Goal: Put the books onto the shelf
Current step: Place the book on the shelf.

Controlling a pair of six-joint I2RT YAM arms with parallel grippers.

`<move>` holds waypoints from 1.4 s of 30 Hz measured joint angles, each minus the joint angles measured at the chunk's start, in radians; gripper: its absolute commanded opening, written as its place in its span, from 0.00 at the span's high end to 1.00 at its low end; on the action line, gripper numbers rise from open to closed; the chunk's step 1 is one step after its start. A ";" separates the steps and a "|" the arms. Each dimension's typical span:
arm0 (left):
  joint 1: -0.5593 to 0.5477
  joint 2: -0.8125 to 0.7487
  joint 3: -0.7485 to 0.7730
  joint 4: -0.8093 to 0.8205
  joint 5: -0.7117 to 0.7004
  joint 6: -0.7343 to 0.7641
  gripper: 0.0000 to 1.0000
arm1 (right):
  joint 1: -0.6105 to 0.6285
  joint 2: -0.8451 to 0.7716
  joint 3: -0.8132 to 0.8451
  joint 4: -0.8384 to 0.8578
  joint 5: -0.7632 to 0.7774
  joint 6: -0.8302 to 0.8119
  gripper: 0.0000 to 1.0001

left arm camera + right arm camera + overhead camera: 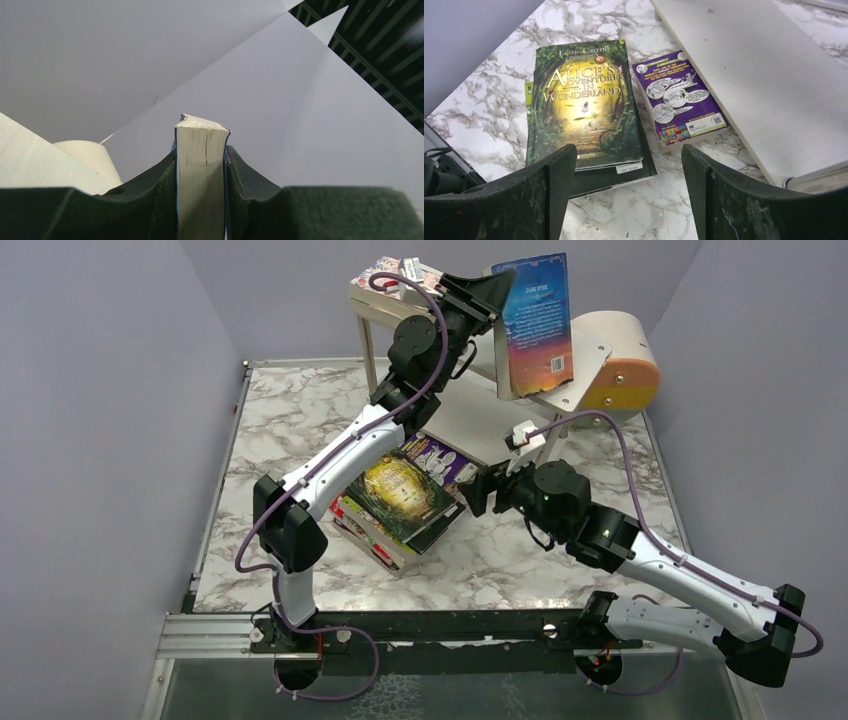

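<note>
My left gripper (pixel 497 302) is raised to the shelf's top board (pixel 585 358) and is shut on a blue book (pixel 538 325). The book is upright over the board's right end; whether it touches the board I cannot tell. In the left wrist view its pale page edge (pixel 201 165) fills the gap between the fingers (pixel 150 200) of the left gripper (pixel 200 205). A pink-patterned book (pixel 392 278) lies on the board's left end. A stack topped by a green book (pixel 398 492) (pixel 581 100) and a purple book (pixel 443 461) (pixel 679 97) lie on the table. My right gripper (pixel 472 494) (pixel 629 165) hovers open beside the stack, holding nothing.
A round beige-and-orange box (pixel 622 362) lies just right of the blue book. The shelf's lower board (pixel 480 418) (pixel 764 75) runs next to the purple book. The marble table (pixel 290 410) is closed in by grey walls, with a metal rail (pixel 400 628) at the near edge.
</note>
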 measured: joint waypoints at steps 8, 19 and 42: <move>-0.034 0.034 0.000 0.072 -0.135 0.029 1.00 | 0.000 0.021 0.063 0.030 0.051 -0.072 0.25; -0.052 0.047 -0.023 0.121 -0.240 0.058 1.00 | 0.000 0.095 0.193 0.106 0.104 -0.188 0.25; -0.052 -0.132 -0.368 0.184 -0.407 0.049 1.00 | 0.000 -0.040 0.124 -0.054 0.155 -0.097 0.25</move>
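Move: Below the raised left hand, which already grips the blue book, the bare right half of the shelf top lies about 6 cm farther ahead, 5 cm to its right and some 20 cm down. The floral book's pile on the shelf stands about 15 cm ahead, 15 cm left and 15 cm below that hand. From the open, empty right hand the bare shelf area is roughly 27 cm ahead, 8 cm right and 9 cm higher. Swinging the blue book into line with the slanted shelf, the left hand turns about 20 degrees counter-clockwise and tips slightly down, easing forward a little, then sinking about 7 cm and moving 5 cm left towards the floral pile, grip kept. The right hand, fingers open, rises about 9 cm and a little forward, tilting up, then drops back some 3 cm while drawing right and back. ##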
